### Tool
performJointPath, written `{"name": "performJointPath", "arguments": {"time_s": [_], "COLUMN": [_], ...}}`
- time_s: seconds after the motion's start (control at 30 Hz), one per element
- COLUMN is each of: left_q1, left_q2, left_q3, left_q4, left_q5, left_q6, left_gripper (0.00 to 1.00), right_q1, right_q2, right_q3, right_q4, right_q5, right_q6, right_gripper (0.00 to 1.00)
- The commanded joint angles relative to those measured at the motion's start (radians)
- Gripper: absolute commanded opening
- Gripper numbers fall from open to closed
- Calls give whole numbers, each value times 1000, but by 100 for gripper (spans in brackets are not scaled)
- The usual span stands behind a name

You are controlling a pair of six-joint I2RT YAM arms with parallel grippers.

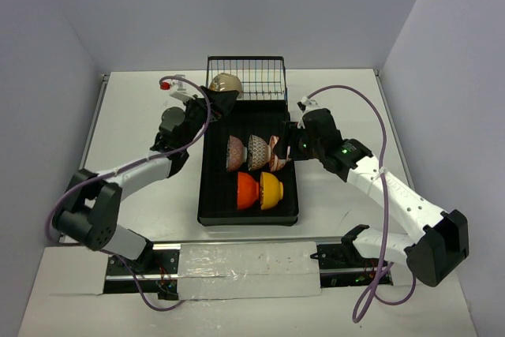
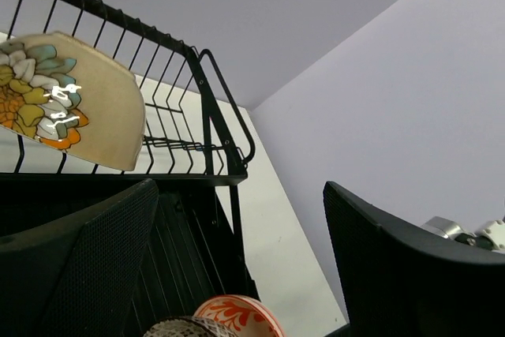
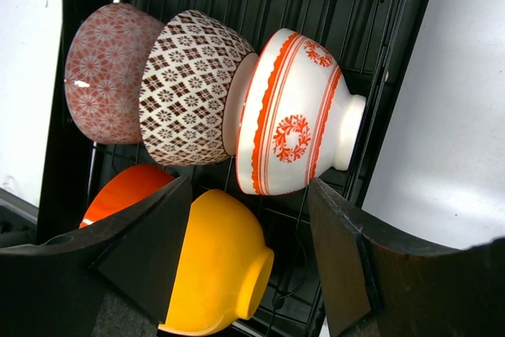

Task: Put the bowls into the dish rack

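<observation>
The dish rack (image 1: 211, 195) lies mid-table, its wire basket (image 1: 256, 76) at the far end. A beige bowl (image 1: 225, 82) with a flower pattern (image 2: 71, 100) leans on edge in the basket's left side. My left gripper (image 1: 220, 105) sits just in front of it, open and holding nothing (image 2: 241, 187). On the tray stand a pinkish bowl (image 3: 102, 73), a speckled bowl (image 3: 193, 88) and a red-on-white bowl (image 3: 296, 124) in a row. Nearer are a red-orange bowl (image 1: 248, 190) and a yellow-orange bowl (image 3: 217, 266). My right gripper (image 1: 293, 144) hovers open by the red-on-white bowl, touching none (image 3: 251, 195).
Grey walls close the table in at the back and on both sides. A small red-tipped part (image 1: 166, 84) sticks out by the left wrist. Purple cables (image 1: 371, 116) loop off both arms. The rack's right rim (image 3: 394, 76) borders bare white table.
</observation>
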State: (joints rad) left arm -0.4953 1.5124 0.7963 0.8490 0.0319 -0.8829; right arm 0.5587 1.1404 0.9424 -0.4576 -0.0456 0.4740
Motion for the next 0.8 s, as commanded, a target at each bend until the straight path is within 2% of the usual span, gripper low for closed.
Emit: {"name": "performJointPath", "arguments": {"time_s": [0.0, 0.27, 0.47, 0.53, 0.77], "left_q1": [-9, -35, -35, -35, -35], "left_q2": [-102, -306, -383, -385, -328], "left_q3": [29, 161, 300, 360, 588], "left_q4": [-158, -528, -801, -849, -1241], "left_q5": [-26, -211, -288, -282, -211], "left_q6": [82, 240, 269, 285, 326], "left_gripper": [91, 93, 93, 95, 94], "right_q1": [10, 10, 10, 10, 10], "right_q2": [-44, -51, -60, -70, -119], "right_q3": [30, 87, 147, 156, 176], "right_q4": [8, -12, -50, -64, -107], "right_q5": [12, 41, 88, 122, 246], "right_q6": [-11, -23, -43, -55, -69], "right_gripper": [68, 68, 68, 68, 69]}}
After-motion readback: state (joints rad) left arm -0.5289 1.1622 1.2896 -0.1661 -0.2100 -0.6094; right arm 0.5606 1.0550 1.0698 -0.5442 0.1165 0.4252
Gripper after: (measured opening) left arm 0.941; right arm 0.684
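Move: Ahead of the left hand by about 12 cm, hardly 2 cm to its left and 7 cm lower, the beige flower bowl lies in the raised wire basket. The checkered bowl is some 7 cm back, 11 cm right and 18 cm below that hand. From the right hand the white-orange bowl is about 3 cm ahead, 4 cm left and 9 cm down; the yellow bowl is 10 cm back, 6 cm left and 10 cm down. Backing away from the beige flower bowl it has already let go of, the left hand climbs about 13 cm while swinging left and drawing back, rolling its left side up and turning a little counter-clockwise, fingers still wide. The right hand rises too, some 6 cm, off above the white-orange bowl, then slips right beyond the rack edge, fingers tipping up about 10 degrees and staying open. ##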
